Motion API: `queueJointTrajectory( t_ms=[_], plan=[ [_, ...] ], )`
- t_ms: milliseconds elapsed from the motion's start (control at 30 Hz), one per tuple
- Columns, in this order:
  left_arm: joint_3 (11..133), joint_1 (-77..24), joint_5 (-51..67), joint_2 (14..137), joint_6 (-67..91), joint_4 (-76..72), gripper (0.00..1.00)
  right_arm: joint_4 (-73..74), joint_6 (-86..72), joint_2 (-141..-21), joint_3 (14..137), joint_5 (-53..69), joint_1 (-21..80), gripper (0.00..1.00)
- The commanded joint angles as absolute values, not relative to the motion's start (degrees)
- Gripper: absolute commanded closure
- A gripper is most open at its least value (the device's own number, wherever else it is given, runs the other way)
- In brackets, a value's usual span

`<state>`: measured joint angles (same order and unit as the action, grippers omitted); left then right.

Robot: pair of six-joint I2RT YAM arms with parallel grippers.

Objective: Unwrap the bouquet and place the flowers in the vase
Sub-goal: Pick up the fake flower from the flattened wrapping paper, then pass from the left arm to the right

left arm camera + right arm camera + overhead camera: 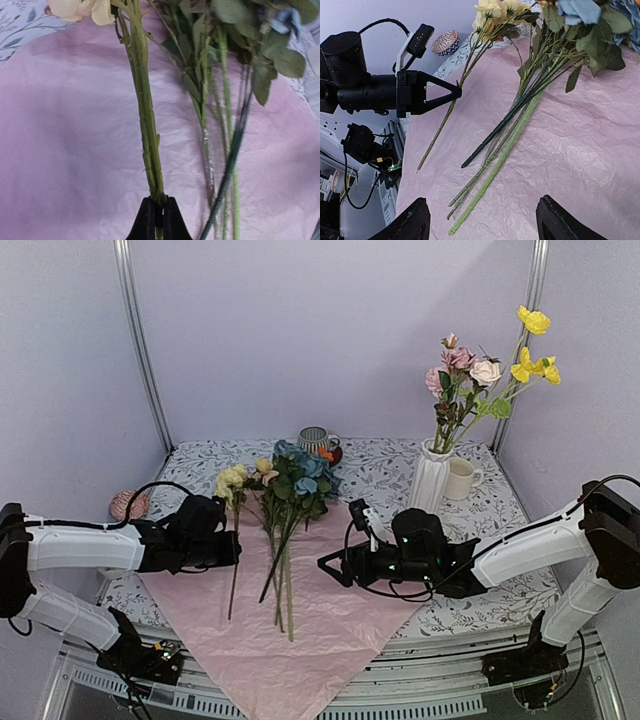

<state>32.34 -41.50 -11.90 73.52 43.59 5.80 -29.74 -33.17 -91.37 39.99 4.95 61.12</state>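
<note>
The lilac-pink paper [330, 640] lies spread flat on the table with the flowers on it. My left gripper [237, 548] is shut on the stem [145, 110] of a yellow rose [232, 481], and its black jaws [159, 210] pinch that stem around the middle. Blue hydrangeas [300, 475] and several loose green stems [510, 135] lie just to the right of it. My right gripper [482, 214] hangs open over the paper near the stem ends, holding nothing. The white ribbed vase [431, 480] stands at the back right with several pink, white and yellow flowers [470, 375] in it.
A cream mug [462, 478] stands right beside the vase. A striped grey cup [316, 439] sits at the back centre. A small pinkish round bowl [128, 504] is at the left table edge. Metal frame posts [140, 340] rise at both back corners.
</note>
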Motion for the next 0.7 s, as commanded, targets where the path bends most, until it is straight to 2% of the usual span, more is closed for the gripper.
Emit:
queueJointTrajectory(
  t_ms=[0,233,467,567,667],
  plan=[
    [35.8,-40.6,-23.4,72.5,48.4,17.2,1.00,-30.8,-33.4,-91.8,41.2,5.2,61.6,0.25],
    [35.2,-40.8,-28.9,66.3,52.8,20.5,1.00,-30.8,-33.6,-91.5,40.9,4.9,61.6,0.25],
    [31.6,-41.0,-31.6,48.1,49.2,17.5,1.00,-30.5,-34.2,-90.9,40.3,2.6,61.6,0.25],
    [27.4,-40.8,-23.4,39.0,40.5,8.4,1.00,-30.7,-34.4,-90.3,39.9,1.6,61.7,0.25],
    [22.7,-40.9,-9.4,31.3,33.7,-2.3,1.00,-31.6,-34.5,-89.5,39.4,1.8,61.6,0.25]
  ],
)
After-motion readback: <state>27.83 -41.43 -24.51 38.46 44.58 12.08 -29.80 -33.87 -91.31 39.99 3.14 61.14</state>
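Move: The cream flower is already pinched by its stem in the left hand, about 5 cm above the flattened wrapping paper. The vase it is meant for stands about 40 cm to that hand's right and 12 cm farther out. The remaining flowers centre some 10 cm to its right and 8 cm ahead; the white mug is about 7 cm beyond the vase and 8 cm right of it. The idle right hand has the vase roughly 19 cm ahead and 20 cm to its right. The cream flower, still gripped by its stem, is drawn out of the pile in the left hand: first about 5 cm to the left, nearly level, with a slight counter-clockwise turn, then mostly up, some 13 cm in all. Meanwhile the fingers, staying shut, tip upward by 20 to 25 degrees, swinging the blooms up away from the blue flowers. ##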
